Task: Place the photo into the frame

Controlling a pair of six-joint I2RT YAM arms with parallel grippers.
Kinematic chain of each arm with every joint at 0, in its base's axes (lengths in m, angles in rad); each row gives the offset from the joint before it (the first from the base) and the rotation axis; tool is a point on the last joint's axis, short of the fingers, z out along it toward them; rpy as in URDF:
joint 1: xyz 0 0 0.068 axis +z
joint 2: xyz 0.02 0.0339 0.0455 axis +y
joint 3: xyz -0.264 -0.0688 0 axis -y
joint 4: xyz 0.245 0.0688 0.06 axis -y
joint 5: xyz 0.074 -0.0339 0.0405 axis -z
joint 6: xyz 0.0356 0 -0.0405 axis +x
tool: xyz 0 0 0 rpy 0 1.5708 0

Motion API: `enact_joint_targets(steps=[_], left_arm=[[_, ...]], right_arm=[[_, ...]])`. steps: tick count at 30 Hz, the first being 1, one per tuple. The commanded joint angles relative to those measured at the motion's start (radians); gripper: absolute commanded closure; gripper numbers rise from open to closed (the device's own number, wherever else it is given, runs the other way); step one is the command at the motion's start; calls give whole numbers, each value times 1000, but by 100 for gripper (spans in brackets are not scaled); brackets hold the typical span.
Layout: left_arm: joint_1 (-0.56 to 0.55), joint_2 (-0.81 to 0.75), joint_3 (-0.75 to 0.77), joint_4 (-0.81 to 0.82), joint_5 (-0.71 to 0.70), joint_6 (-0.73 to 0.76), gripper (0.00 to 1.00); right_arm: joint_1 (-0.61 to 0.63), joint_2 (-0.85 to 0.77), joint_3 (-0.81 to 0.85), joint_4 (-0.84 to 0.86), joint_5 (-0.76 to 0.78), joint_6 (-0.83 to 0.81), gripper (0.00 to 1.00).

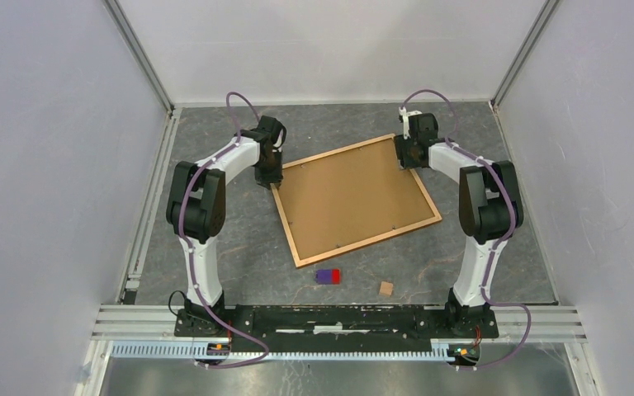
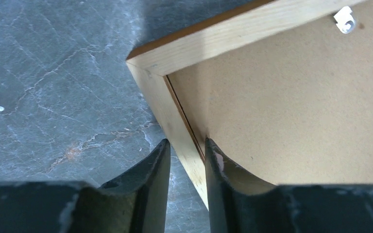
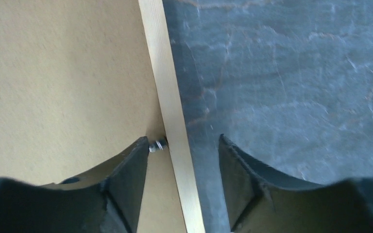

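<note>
The frame [image 1: 369,242] of light wood lies face down on the grey table, with the brown backing board [image 1: 351,198] set in it. The photo is hidden. My left gripper [image 1: 271,181] is at the frame's left corner. In the left wrist view [image 2: 185,145] its fingers straddle the moulding [image 2: 233,36], one outside and one on the board [image 2: 296,107]. My right gripper [image 1: 404,161] is at the far right corner. In the right wrist view [image 3: 184,143] it is open and straddles the rail [image 3: 162,73], with gaps on both sides.
A small metal clip [image 3: 158,144] sits by the right gripper's inner finger, and another clip [image 2: 345,22] is on the board. A purple and red block [image 1: 328,275] and a small wooden cube [image 1: 386,288] lie in front of the frame. White walls enclose the table.
</note>
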Motion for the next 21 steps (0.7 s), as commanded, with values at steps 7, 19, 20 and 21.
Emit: enact_joint_targets(steps=[7,19,20,21], left_arm=[[12,-294,-50,67,64,10,28],[9,-661,-284,302,271,-15,17],[6,-686,-303,322,287,-14,17],[-2,-710,-318,343,301,-14,16]], right_arm=[[56,-420,-132,-166,87,91,3],[122,-817,-526,-166,-37,351,2],[120,-830,-557,-154,-63,392,2],[119,-838,-590,-139,-89,429,2]])
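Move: The right hand's open fingers straddle the frame's right edge at a clip. Its next clip, on the near edge, lies about 22 cm back and 7 cm to its left, a little lower. The frame's near right corner is roughly 18 cm back and 5 cm right of the hand; another near-edge clip is 28 cm back and 21 cm left. The left hand straddles the left edge: its clip lies 12 cm back, 4 cm right, the near-edge clip about 14 cm back, 30 cm right. Both hands come free of the frame at once. The left opens wide off the left edge and lifts nearly straight up, some 18 cm, its wrist tilting. The right opens fully, leaves the right-edge clip and swings back about 16 cm in an arc over the backing, up 14 cm and then sinking by about 4, towards the near-edge clip by the corner. ##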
